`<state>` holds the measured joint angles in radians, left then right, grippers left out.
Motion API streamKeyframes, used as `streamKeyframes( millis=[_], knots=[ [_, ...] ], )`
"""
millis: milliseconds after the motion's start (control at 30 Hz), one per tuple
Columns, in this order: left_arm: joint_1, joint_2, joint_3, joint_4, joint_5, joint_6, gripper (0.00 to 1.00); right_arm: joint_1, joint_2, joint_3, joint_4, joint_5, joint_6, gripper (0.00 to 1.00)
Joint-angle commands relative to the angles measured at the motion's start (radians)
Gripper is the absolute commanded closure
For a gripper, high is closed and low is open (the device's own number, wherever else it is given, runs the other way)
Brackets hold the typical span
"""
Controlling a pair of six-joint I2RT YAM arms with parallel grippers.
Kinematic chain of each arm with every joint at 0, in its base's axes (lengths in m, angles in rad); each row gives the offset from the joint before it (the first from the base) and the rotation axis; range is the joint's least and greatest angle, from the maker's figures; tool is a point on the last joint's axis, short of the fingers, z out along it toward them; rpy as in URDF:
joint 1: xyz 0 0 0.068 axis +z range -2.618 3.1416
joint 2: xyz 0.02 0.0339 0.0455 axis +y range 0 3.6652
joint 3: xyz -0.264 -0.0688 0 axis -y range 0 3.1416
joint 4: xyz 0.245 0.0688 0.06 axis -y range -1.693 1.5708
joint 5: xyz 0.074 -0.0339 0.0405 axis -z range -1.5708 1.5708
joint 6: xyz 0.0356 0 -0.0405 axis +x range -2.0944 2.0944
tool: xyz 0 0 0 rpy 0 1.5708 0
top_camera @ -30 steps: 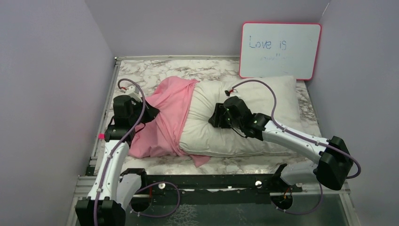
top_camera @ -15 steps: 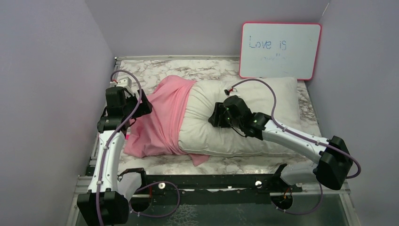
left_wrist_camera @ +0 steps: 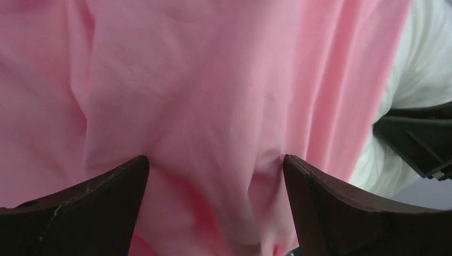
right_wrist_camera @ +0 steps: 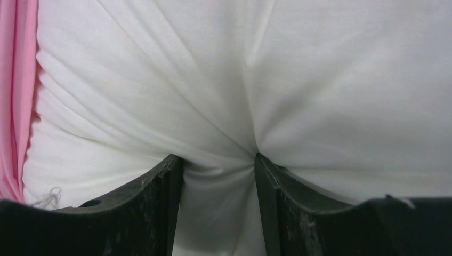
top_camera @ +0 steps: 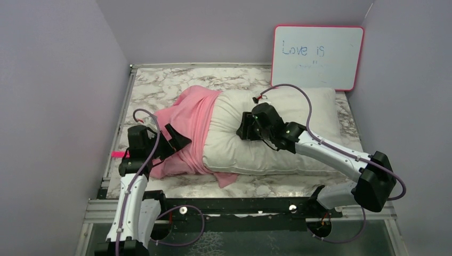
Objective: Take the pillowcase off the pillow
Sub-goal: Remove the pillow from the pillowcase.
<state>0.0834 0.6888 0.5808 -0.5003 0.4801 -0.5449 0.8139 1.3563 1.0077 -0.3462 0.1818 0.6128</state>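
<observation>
The pink pillowcase (top_camera: 186, 133) covers only the left end of the white pillow (top_camera: 229, 149), bunched in folds. My left gripper (top_camera: 178, 140) sits over its near left part. In the left wrist view the jaws of my left gripper (left_wrist_camera: 216, 165) stand wide apart, with loose pillowcase (left_wrist_camera: 202, 80) fabric between them and a strip of pillow (left_wrist_camera: 421, 69) at the right. My right gripper (top_camera: 244, 128) presses into the pillow's middle. The right wrist view shows my right gripper (right_wrist_camera: 218, 160) pinching a fold of pillow (right_wrist_camera: 320, 80), creases radiating from it, and the pillowcase (right_wrist_camera: 16, 80) edge at far left.
A pink-framed whiteboard (top_camera: 317, 56) leans against the back wall behind the pillow's right end. The marble tabletop (top_camera: 170, 80) shows behind and in front of the bedding. Lilac walls close in on both sides, the left one near my left arm.
My left gripper has opened, let go of the pillowcase and swung back toward the near edge, onto its lower folds. The right gripper has kept its pinch, shifting slightly.
</observation>
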Motion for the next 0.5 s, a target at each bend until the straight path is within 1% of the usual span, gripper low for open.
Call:
streamKeyframes(
  millis=[0, 33, 67, 133, 200, 233, 267, 300, 333, 400, 467],
  knots=[
    [0.0, -0.008, -0.139, 0.154, 0.257, -0.173, 0.01, -0.031, 0.048, -0.006, -0.15, 0.042, -0.05, 0.44],
    [0.001, -0.027, -0.15, 0.177, 0.267, -0.189, 0.02, -0.031, 0.048, -0.006, -0.15, 0.042, -0.05, 0.44],
    [0.001, -0.046, -0.16, 0.199, 0.275, -0.209, 0.08, -0.032, 0.048, -0.01, -0.146, 0.041, -0.05, 0.44],
    [0.001, -0.065, -0.173, 0.232, 0.298, -0.237, 0.27, -0.034, 0.045, -0.021, -0.134, 0.037, -0.05, 0.44],
    [0.001, -0.067, -0.188, 0.262, 0.326, -0.266, 0.59, -0.04, 0.049, -0.021, -0.132, 0.037, -0.053, 0.43],
    [0.001, -0.068, -0.192, 0.266, 0.328, -0.272, 0.77, -0.046, 0.049, -0.02, -0.133, 0.041, -0.059, 0.44],
    [0.001, -0.071, -0.193, 0.265, 0.323, -0.275, 0.91, -0.055, 0.049, -0.018, -0.134, 0.044, -0.062, 0.44],
    [0.001, -0.076, -0.185, 0.252, 0.306, -0.269, 1.0, -0.071, 0.049, -0.015, -0.135, 0.042, -0.066, 0.43],
    [0.0, -0.082, -0.168, 0.216, 0.268, -0.245, 1.0, -0.092, 0.045, -0.013, -0.137, 0.028, -0.068, 0.44],
    [0.0, -0.1, -0.12, 0.13, 0.165, -0.21, 1.0, -0.166, 0.021, -0.02, -0.112, -0.066, -0.071, 0.45],
    [0.001, -0.12, -0.052, 0.038, 0.021, -0.169, 1.0, -0.229, -0.011, -0.041, -0.072, -0.147, -0.071, 0.45]
  ],
)
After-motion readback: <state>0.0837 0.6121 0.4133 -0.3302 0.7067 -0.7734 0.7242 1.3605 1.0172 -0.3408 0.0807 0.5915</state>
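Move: A loose fold of the pillowcase lies under the open left fingers, about 3 cm to their right, 2 cm back and 4 cm down. The pillowcase's hem crosses the pillow some 11 cm right and 2 cm farther out than this hand; the pink strap lies about 23 cm left, 6 cm back. The right hand already holds the pillow, whose middle is roughly 12 cm to its right, level fore-and-aft; the hem is about 12 cm to its left, level too. Dip the open left gripper about 4 cm onto the loose pillowcase, easing it right and back as it goes. Shut the fingers fully on the fold, then lift it some 3 cm, still drifting slightly right, with the hand's left side rolling down about 15 degrees. Keep the right grip on the pillow, and late on draw it a centimetre or so forward and right. ##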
